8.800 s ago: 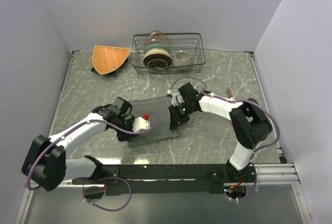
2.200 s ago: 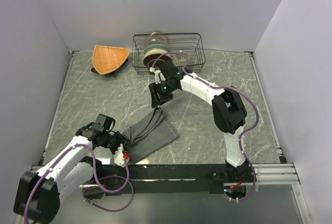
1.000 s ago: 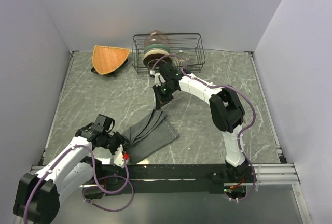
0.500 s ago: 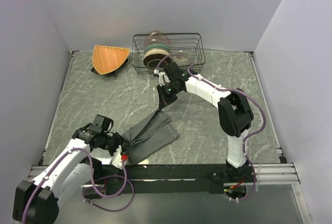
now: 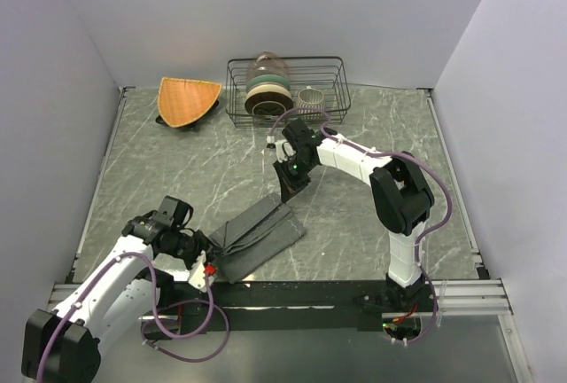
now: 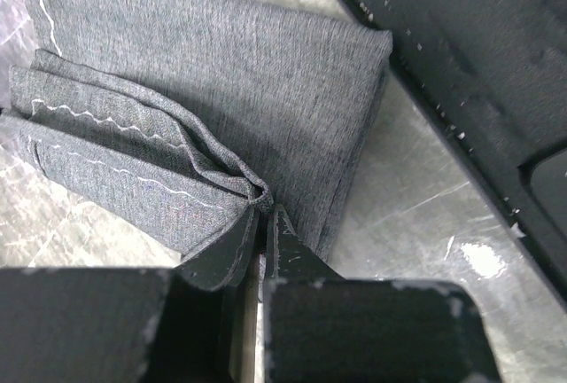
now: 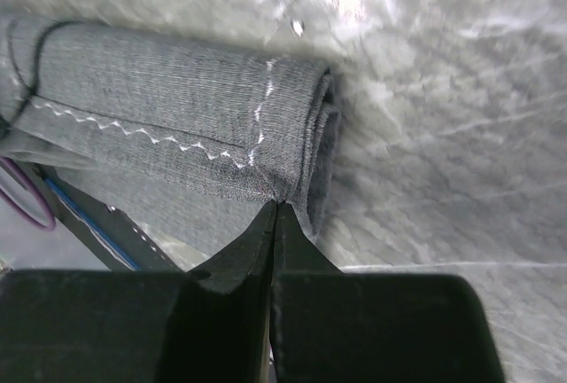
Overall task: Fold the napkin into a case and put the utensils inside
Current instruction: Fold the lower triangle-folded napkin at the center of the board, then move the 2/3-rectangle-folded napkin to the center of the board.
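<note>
The dark grey napkin lies bunched in long folds on the marble table, strung between my two grippers. My left gripper is shut on its near-left end; in the left wrist view the jaws pinch a gathered corner of the napkin. My right gripper is shut on the far-right end. The right wrist view shows those jaws closed on the stitched edge of the rolled napkin. The utensils are hidden, and no finished case shows.
A wire rack with stacked plates and a cup stands at the back. An orange fan-shaped mat lies to its left. The black mounting rail runs along the near edge, close to the napkin's corner.
In the last moments my right gripper has come away from the rack toward the near side, carrying the napkin's far end, so the cloth has shortened and bunched. The left gripper has barely moved in that time.
</note>
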{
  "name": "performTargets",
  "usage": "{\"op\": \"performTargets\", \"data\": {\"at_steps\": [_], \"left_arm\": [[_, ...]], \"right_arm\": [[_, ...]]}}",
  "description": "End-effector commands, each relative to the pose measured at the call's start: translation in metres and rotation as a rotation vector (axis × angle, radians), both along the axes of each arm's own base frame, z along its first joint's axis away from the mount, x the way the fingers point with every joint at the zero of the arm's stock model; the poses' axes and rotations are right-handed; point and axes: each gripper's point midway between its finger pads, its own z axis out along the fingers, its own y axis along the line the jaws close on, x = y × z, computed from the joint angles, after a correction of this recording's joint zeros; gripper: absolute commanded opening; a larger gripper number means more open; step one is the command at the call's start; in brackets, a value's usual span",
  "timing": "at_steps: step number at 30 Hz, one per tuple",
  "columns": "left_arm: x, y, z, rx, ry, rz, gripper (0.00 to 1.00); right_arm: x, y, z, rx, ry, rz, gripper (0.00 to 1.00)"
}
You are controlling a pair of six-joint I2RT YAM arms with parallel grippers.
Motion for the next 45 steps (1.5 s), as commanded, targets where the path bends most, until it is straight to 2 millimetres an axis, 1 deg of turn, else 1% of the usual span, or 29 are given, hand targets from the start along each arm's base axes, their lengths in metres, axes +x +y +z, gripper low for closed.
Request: {"op": "performTargets", "data": {"at_steps": [1, 4, 6, 9, 12, 14, 15, 16, 17, 20, 23, 26, 27, 28, 29, 30, 32, 33, 34, 35, 36, 37, 38, 39, 40, 41, 42, 44, 45], "left_arm": [[-0.016, -0.019, 0.017, -0.107, -0.172, -0.309, 0.04], [-0.024, -0.016, 0.010, -0.094, -0.142, -0.347, 0.10], [-0.029, -0.015, 0.005, -0.088, -0.122, -0.383, 0.13], [-0.035, -0.013, -0.001, -0.071, -0.078, -0.412, 0.15], [-0.035, -0.011, -0.005, -0.052, -0.033, -0.419, 0.16], [-0.037, -0.008, -0.008, -0.031, -0.005, -0.435, 0.16], [-0.038, -0.008, -0.009, -0.033, 0.004, -0.435, 0.16], [-0.037, -0.008, -0.010, -0.029, 0.008, -0.438, 0.16], [-0.037, -0.008, -0.011, -0.030, 0.005, -0.440, 0.16], [-0.039, -0.009, -0.012, -0.026, 0.015, -0.452, 0.16], [-0.041, -0.007, -0.013, -0.014, 0.031, -0.457, 0.16], [-0.043, -0.007, -0.014, -0.015, 0.035, -0.457, 0.16], [-0.042, -0.008, -0.012, -0.023, 0.031, -0.455, 0.17], [-0.042, -0.009, -0.010, -0.027, 0.030, -0.451, 0.18], [-0.041, -0.012, -0.004, -0.050, 0.037, -0.437, 0.20], [-0.033, -0.017, 0.007, -0.063, 0.020, -0.413, 0.22], [-0.028, -0.017, 0.023, -0.057, 0.092, -0.308, 0.29], [-0.017, -0.021, 0.045, -0.071, 0.129, -0.196, 0.31], [-0.013, -0.023, 0.058, -0.088, 0.164, -0.128, 0.33], [-0.008, -0.023, 0.070, -0.100, 0.202, -0.046, 0.34], [0.000, -0.025, 0.095, -0.133, 0.270, 0.091, 0.35], [0.008, -0.026, 0.108, -0.159, 0.315, 0.187, 0.37], [0.032, -0.027, 0.124, -0.213, 0.307, 0.306, 0.38], [0.041, -0.025, 0.140, -0.256, 0.435, 0.497, 0.39], [0.053, -0.021, 0.146, -0.283, 0.478, 0.603, 0.45], [0.071, -0.010, 0.151, -0.318, 0.499, 0.724, 0.48], [0.077, -0.005, 0.147, -0.311, 0.589, 0.820, 0.49], [0.084, 0.008, 0.136, -0.282, 0.671, 0.921, 0.55], [0.081, 0.011, 0.124, -0.233, 0.761, 0.951, 0.57]], "right_arm": [[0.003, -0.012, 0.014, -0.024, -0.071, 0.012, 0.00], [0.003, -0.013, 0.009, -0.040, -0.064, 0.015, 0.00], [0.006, -0.011, 0.010, -0.035, -0.063, 0.012, 0.00], [0.008, -0.006, 0.010, -0.037, -0.064, 0.019, 0.00], [0.003, -0.008, 0.007, -0.055, -0.041, 0.055, 0.00], [-0.002, -0.009, 0.012, -0.062, -0.020, 0.094, 0.00], [0.000, -0.010, 0.019, -0.053, -0.030, 0.100, 0.06], [0.001, -0.009, 0.026, -0.037, -0.039, 0.109, 0.10], [0.006, -0.006, 0.038, -0.014, -0.074, 0.125, 0.15], [0.007, 0.001, 0.069, 0.046, -0.129, 0.169, 0.23], [0.008, 0.010, 0.086, 0.087, -0.144, 0.200, 0.29], [0.008, 0.018, 0.091, 0.100, -0.145, 0.220, 0.34], [0.007, 0.022, 0.093, 0.116, -0.144, 0.221, 0.38], [0.007, 0.027, 0.096, 0.140, -0.144, 0.220, 0.43], [0.004, 0.040, 0.097, 0.175, -0.143, 0.214, 0.56], [0.003, 0.046, 0.096, 0.185, -0.146, 0.212, 0.59], [-0.001, 0.058, 0.088, 0.190, -0.127, 0.220, 0.59], [-0.006, 0.063, 0.084, 0.188, -0.115, 0.233, 0.59], [-0.008, 0.065, 0.077, 0.184, -0.102, 0.232, 0.58], [-0.009, 0.064, 0.069, 0.174, -0.093, 0.229, 0.57], [-0.008, 0.062, 0.062, 0.157, -0.095, 0.223, 0.57], [-0.010, 0.057, 0.051, 0.132, -0.082, 0.222, 0.58], [-0.010, 0.053, 0.042, 0.109, -0.077, 0.221, 0.58], [-0.010, 0.050, 0.036, 0.089, -0.074, 0.222, 0.58], [-0.013, 0.044, 0.028, 0.068, -0.067, 0.231, 0.59], [-0.014, 0.041, 0.025, 0.061, -0.071, 0.237, 0.60], [-0.015, 0.039, 0.022, 0.054, -0.077, 0.242, 0.60], [-0.017, 0.032, 0.012, 0.027, -0.077, 0.250, 0.61], [-0.018, 0.030, 0.008, 0.017, -0.073, 0.254, 0.61]]}}
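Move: The left hand holds the near-left end of the napkin's folded flap, with the napkin's middle about 9 cm to its right, 3 cm ahead and roughly 3 cm below. The right hand pinches the flap at the far-right end; from it the napkin's middle is some 8 cm back, 6 cm left and 3 cm below. The dish rack stands about 30 cm straight ahead of the right hand. Back about 5 cm and down 3, its tips tilting back towards the table's near edge, the left hand lays down its flap end, fingers loosening, then rises fast and forward off the napkin, opening to half and turning counter-clockwise. The right hand eases back a centimetre, opens and lifts clear some 7 cm, swings left, then sinks back, open, over the napkin's far side. ##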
